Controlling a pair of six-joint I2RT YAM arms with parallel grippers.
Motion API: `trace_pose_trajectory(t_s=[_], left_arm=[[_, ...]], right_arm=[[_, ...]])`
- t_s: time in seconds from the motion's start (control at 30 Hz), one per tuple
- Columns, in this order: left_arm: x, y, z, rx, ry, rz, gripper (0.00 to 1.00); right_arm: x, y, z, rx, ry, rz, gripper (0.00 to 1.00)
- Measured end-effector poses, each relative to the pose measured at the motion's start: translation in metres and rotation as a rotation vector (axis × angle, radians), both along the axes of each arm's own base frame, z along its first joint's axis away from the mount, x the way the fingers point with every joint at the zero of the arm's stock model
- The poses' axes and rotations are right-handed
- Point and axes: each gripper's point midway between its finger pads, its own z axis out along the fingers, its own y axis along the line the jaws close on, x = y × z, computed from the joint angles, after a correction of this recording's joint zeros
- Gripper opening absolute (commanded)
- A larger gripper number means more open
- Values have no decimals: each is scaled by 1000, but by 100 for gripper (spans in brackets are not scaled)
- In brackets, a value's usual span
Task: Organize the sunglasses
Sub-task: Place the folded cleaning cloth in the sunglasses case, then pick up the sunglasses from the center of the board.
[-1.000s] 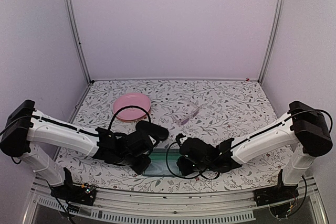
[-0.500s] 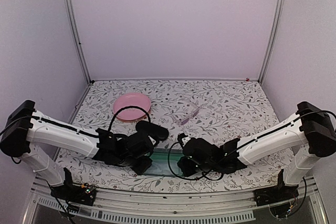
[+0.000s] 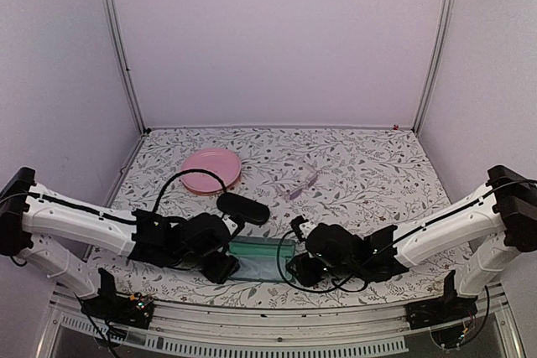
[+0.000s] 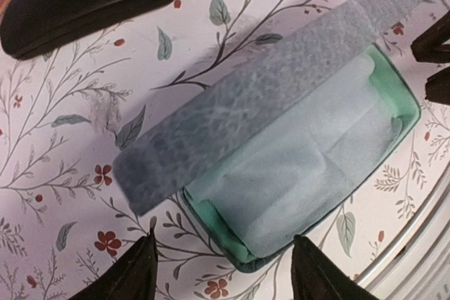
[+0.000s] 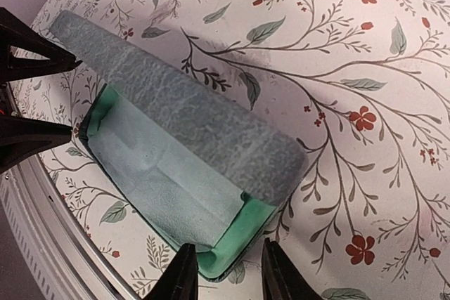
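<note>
The pale pinkish sunglasses (image 3: 298, 182) lie unfolded on the flowered table (image 3: 369, 165), behind both arms. A grey-blue rectangular case (image 3: 262, 259) sits near the front edge with its lid (image 4: 267, 96) raised. Its green lining (image 5: 242, 240) shows, and a light blue cloth (image 4: 309, 173) lies inside it. My left gripper (image 4: 225, 272) is open, its fingers either side of the case's left end without touching. At the other end, my right gripper (image 5: 226, 275) is open too, its jaws straddling the corner with a small gap. In the top view the left gripper (image 3: 223, 269) and right gripper (image 3: 299, 272) flank the case.
A black oval case (image 3: 243, 208) lies shut just behind the open case. A pink plate (image 3: 211, 170) sits at the back left. The table's metal front rail (image 3: 268, 324) runs close in front of the grippers.
Both grippers have opened and risen slightly at the ends of the rectangular case. The case, earlier partly covered by them, now shows with its lid up.
</note>
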Motion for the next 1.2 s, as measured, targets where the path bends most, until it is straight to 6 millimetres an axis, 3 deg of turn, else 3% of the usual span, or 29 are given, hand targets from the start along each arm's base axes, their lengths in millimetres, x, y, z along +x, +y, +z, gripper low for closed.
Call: trace_pose_trajectory(t_s=[0.3,0.5,0.7,0.83,1.0,1.2], left_arm=[[0,17,19,-145,-4,27,73],[18,24,44,-268,-30,77,75],[44,35,74,-386,-78,134,77],[57,41,79,-409,-91,156,80],[68,42,77,-405,-89,156,87],[76,37,77,-405,-92,141,94]], right_arm=[[0,-3,25,66,-5,-9,47],[21,-21,53,118,-14,-59,54],[83,-62,84,173,-46,-173,60],[134,-87,95,158,-66,-248,65],[202,-91,109,140,-95,-280,69],[279,-91,103,91,-105,-310,71]])
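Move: The pink sunglasses lie some 32 cm ahead of the right hand and 2 cm to its right, about 3 cm lower; from the left hand they are roughly 32 cm ahead and 17 cm to the right. The open case with the cloth has its middle 3 cm ahead and 7 cm left of the right hand, 8 cm right of the left. The closed black case is about 20 cm ahead, 3 cm right of the left hand, and 12 cm left of the right. Rising a few centimetres clear of the open case, the right hand then sweeps fast forward, nearly 30 cm, drifting right and up about 10 cm each, towards the pink sunglasses, turning some 20 degrees clockwise. The left hand lifts and goes forward about 8 cm each, also a little left, towards the black case, its fingers swinging to point more to the right. Both grippers open wider, empty. ##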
